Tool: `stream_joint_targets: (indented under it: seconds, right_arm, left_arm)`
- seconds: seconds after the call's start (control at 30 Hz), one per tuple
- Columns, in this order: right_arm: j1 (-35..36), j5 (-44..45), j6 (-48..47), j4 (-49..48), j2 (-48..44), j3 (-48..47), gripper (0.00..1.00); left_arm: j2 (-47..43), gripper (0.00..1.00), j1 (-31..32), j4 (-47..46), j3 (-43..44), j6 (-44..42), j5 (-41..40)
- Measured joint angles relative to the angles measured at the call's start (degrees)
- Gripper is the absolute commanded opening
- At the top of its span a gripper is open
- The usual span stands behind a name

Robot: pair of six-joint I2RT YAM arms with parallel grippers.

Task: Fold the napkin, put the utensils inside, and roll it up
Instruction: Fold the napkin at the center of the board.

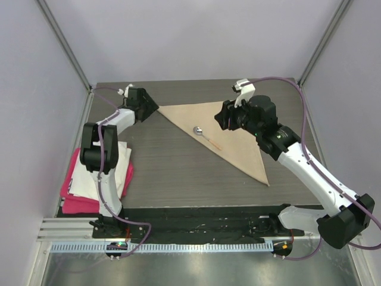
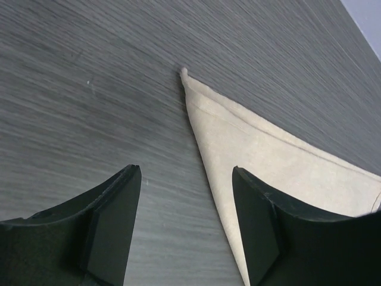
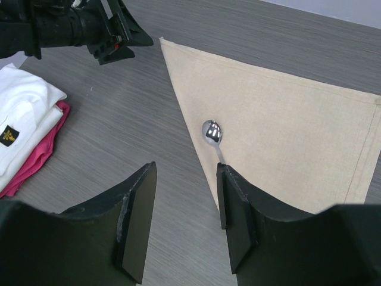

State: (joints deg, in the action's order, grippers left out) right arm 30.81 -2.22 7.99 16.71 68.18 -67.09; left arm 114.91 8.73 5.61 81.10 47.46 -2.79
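Observation:
The beige napkin (image 1: 241, 155) lies flat on the dark table, folded into a triangle. A small spoon (image 1: 202, 133) with a shiny round bowl rests on it near its left folded edge. My left gripper (image 1: 153, 108) sits low at the napkin's far left corner, open. In the left wrist view that corner of the napkin (image 2: 268, 161) lies just ahead of the left gripper (image 2: 186, 173), and nothing is between its fingers. My right gripper (image 3: 186, 173) hovers open above the napkin's edge. The spoon (image 3: 211, 132) lies just beyond its right finger, its handle hidden behind that finger.
A white cloth (image 1: 95, 176) with a dark logo lies on a pink-red cloth (image 1: 71, 202) at the table's left edge. Both cloths, white (image 3: 24, 113) and pink-red (image 3: 36, 164), show in the right wrist view too. Grey walls and a frame enclose the table.

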Motion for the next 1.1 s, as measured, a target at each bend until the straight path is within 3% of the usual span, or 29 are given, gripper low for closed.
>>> stream_joint_targets:
  seconds: [0.33,0.6,1.1]
  right_arm:
    - [0.00,0.28,1.03,-0.46,0.02,0.35,0.54]
    - [0.00,0.17,1.29,-0.42,1.88,0.35,0.55]
    - [0.00,0.15,1.51,-0.39,2.32,0.35,0.57]
  left_arm:
    - [8.72,0.59,-1.05,-3.85,3.89,3.26,2.01]
    - [10.40,0.46,-1.49,-6.29,4.83,4.68,3.48]
    - [12.92,0.38,-1.66,-8.41,6.64,5.14,4.79]
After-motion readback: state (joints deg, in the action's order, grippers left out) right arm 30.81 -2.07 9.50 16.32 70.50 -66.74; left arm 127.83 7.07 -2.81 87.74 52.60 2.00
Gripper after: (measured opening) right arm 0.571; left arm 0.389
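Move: The napkin's far left corner lies about 6 cm ahead of the left hand, 1 cm to its right and 6 cm below. At table level, the spoon lies roughly 8 cm back and 20 cm right of that hand; the cloth stack is some 25 cm back and 20 cm left. From the right hand the corner is about 21 cm ahead, 25 cm left and 27 cm below. The left hand reaches forward and down, about 5 cm each, to the napkin's corner, fingers narrowing but still open. ##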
